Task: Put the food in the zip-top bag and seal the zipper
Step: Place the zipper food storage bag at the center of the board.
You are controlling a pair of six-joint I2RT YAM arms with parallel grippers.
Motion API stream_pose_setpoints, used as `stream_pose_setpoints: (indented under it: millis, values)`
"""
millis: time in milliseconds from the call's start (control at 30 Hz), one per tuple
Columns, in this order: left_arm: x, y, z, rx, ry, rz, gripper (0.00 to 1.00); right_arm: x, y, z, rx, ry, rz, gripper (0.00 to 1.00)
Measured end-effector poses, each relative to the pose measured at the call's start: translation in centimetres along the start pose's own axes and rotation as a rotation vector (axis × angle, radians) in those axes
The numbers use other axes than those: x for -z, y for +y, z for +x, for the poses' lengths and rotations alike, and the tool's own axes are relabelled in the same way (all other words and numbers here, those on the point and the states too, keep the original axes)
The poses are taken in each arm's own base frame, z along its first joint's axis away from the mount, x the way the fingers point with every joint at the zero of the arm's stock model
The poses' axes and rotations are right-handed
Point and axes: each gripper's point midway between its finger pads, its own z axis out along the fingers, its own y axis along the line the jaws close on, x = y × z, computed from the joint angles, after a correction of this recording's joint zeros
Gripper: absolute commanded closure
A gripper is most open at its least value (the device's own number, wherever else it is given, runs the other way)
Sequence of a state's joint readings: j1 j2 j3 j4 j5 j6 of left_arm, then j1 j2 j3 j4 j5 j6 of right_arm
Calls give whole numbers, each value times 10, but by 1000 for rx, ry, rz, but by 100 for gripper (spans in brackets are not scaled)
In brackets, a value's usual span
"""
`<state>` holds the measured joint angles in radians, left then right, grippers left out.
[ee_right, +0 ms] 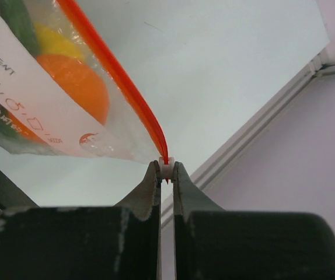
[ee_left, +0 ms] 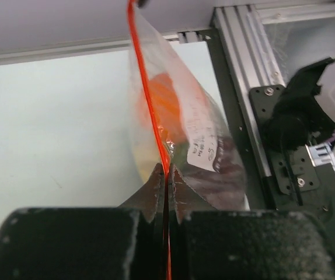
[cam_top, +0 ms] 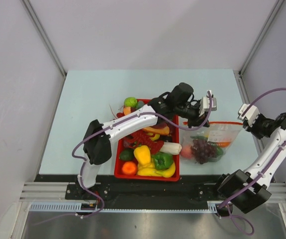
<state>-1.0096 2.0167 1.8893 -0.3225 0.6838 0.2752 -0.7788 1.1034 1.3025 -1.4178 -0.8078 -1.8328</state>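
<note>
The clear zip-top bag lies right of the red tray, with a purple grape bunch, a pink peach, an orange, a lemon and a green piece inside. Its orange-red zipper runs along the far edge and is stretched between both grippers. My left gripper is shut on the zipper's left end. My right gripper is shut on the white slider at the zipper's right end. The bag hangs taut in both wrist views.
The red tray left of the bag holds a red toy lobster, yellow and green peppers, an orange and other toys. My left arm reaches across the tray. Grey walls surround the table; a metal rail runs along the near edge.
</note>
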Motion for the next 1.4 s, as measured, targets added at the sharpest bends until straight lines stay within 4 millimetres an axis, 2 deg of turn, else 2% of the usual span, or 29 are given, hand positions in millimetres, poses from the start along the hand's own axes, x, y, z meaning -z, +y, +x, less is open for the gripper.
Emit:
stream_pose_setpoints:
  millis: [133, 200, 267, 333, 367, 400, 467, 500, 567, 600, 633, 800, 933, 1000, 1067, 1200, 1233, 1267, 1300, 1333, 1367, 1400]
  values:
    - [1, 36, -9, 21, -12, -90, 99, -21, -2, 10, -91, -19, -14, 100]
    - [-2, 65, -12, 27, -25, -144, 96, -40, -5, 16, -115, -22, -24, 100]
    - [-5, 89, -2, 48, -20, -190, 92, -63, -10, 20, -134, -19, -24, 100]
    - [-7, 105, 16, 72, 4, -221, 85, -87, -17, 26, -165, 3, -19, 100]
    - [-8, 115, 28, 85, 15, -242, 78, -98, -23, 29, -176, 19, -13, 100]
    - [-9, 122, 34, 89, 19, -260, 63, -107, -31, 31, -185, 31, -1, 100]
    - [-9, 139, 46, 99, 23, -309, 50, -126, -49, 37, -217, 65, 27, 100]
    - [-8, 147, 48, 101, 19, -336, 33, -134, -59, 41, -232, 87, 46, 100]
    - [-5, 160, 49, 102, 8, -381, 17, -148, -78, 47, -259, 135, 86, 100]
    - [-1, 167, 48, 111, -2, -409, 14, -152, -85, 48, -267, 153, 104, 100]
    - [2, 173, 46, 112, -15, -434, 1, -155, -94, 48, -278, 174, 127, 100]
    - [24, 198, 30, 114, -81, -519, 0, -162, -123, 27, -300, 245, 226, 100]
    - [54, 200, 11, 126, -104, -555, 0, -174, -141, 7, -298, 306, 291, 100]
    - [72, 197, -5, 136, -118, -575, 0, -186, -146, 7, -303, 353, 307, 100]
    - [95, 189, -23, 156, -131, -589, 0, -200, -155, 10, -317, 413, 329, 100]
    - [146, 167, -59, 197, -157, -604, 0, -235, -165, 33, -367, 544, 340, 98]
    - [161, 159, -66, 218, -163, -600, 0, -244, -165, 43, -391, 591, 334, 93]
    - [172, 156, -69, 234, -168, -602, 0, -250, -162, 50, -408, 616, 327, 80]
    - [187, 154, -71, 255, -171, -611, 0, -253, -160, 57, -422, 637, 321, 73]
    - [203, 154, -72, 279, -175, -623, 0, -255, -157, 63, -444, 660, 313, 63]
    - [220, 156, -68, 305, -174, -645, 0, -256, -155, 68, -464, 681, 306, 43]
    - [238, 159, -61, 330, -176, -669, 0, -255, -155, 72, -483, 692, 308, 36]
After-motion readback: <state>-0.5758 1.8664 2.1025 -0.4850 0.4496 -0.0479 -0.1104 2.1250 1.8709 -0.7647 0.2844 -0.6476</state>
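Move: Between the two hands the bag hangs by its zipper, its middle about 4 cm right of the left hand and 10 cm left of the right, some 12 cm below both. Its laying spot is about 20 cm ahead and 21 cm below, roughly 9 cm right of the left hand and 5 cm left of the right. From the left hand, the red tray's middle lies 22 cm left and 2 cm ahead, and the green pepper 14 cm left and 8 cm back, both about 22 cm down. Carrying the zipper between them, both hands swing the bag forward and down; the left lets go of its end about 15 cm out, opens wide, then pulls away up and left while turning counter-clockwise. The right keeps its corner some 27 cm forward and 13 cm down overall, dipping, rising slightly and sinking again as it turns clockwise about 45 degrees, its fingers just starting to part. ##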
